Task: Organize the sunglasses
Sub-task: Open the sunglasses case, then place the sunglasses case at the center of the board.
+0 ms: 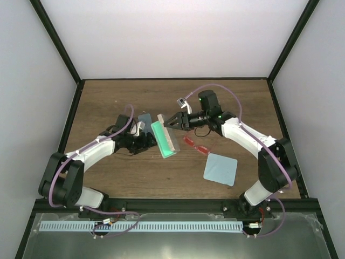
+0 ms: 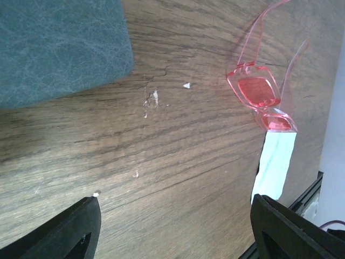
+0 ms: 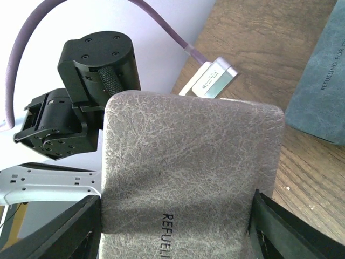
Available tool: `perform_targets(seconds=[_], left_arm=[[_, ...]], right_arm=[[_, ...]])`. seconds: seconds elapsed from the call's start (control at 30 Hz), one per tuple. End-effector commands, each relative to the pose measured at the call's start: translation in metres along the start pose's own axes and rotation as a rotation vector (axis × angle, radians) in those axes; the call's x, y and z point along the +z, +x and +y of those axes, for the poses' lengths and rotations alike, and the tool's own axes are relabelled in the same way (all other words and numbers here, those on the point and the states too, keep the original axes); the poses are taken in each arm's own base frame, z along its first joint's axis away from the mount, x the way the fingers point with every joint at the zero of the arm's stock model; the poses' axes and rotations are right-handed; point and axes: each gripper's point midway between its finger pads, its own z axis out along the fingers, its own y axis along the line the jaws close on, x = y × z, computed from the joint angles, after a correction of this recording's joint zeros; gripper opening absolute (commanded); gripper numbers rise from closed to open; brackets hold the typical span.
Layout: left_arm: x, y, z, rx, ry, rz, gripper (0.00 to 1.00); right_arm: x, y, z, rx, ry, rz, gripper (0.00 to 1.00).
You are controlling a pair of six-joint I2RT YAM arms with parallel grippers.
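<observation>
The red-framed sunglasses (image 1: 197, 144) lie unfolded on the wooden table, right of centre; the left wrist view also shows the sunglasses (image 2: 260, 93), lenses up, at the upper right. My right gripper (image 1: 171, 123) is shut on the end of a grey oblong case (image 1: 166, 139) with a green face, held tilted above the table. In the right wrist view the grey case (image 3: 188, 167) fills the gap between both fingers (image 3: 73, 232). My left gripper (image 1: 140, 141) sits low just left of that case, open (image 2: 175, 221) over bare wood with nothing between its fingers.
A blue oblong case (image 1: 144, 118) lies behind the left gripper and shows as the blue case (image 2: 54, 48) (image 3: 323, 81) in both wrist views. A light-blue square cloth (image 1: 221, 169) lies near the sunglasses, toward the front right. Black frame rails border the table.
</observation>
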Motion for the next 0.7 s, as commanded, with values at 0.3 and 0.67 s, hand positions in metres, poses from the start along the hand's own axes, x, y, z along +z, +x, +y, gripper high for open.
perform_targets(seconds=[0.3,0.67], left_arm=[[-0.031,0.017,0.029,0.058,-0.210,-0.007,0.78],[-0.012,0.007,0.025,0.078,-0.186,0.026,0.73]], right_arm=[[0.015,0.048,-0.043,0.023,-0.021,0.098,0.32],[0.035,0.087,-0.099,0.079,-0.002,0.211,0.42]])
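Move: I hold the already open sunglasses case in my right hand, its middle some 3 cm back and 2 cm left of that hand. The bare table spot under it lies about 20 cm below the right hand and 6 cm back. Some 20 cm below it too, the red glasses are 11 cm right and 2 cm back, and the blue case is 7 cm ahead and 9 cm left. From my left hand, the open case is 5 cm right, level, about 12 cm higher. Keeping my right fingers pinched on the grey shell's edges, I bring the open case down towards the bare table, slowly at first and then faster, about 13 cm, drawing it back 3 cm with a roll of some 10 degrees. My empty left hand, fingers open, shifts about 3.5 cm left and 2 cm back, rising slightly then sinking, its fingers tipping steeper. ##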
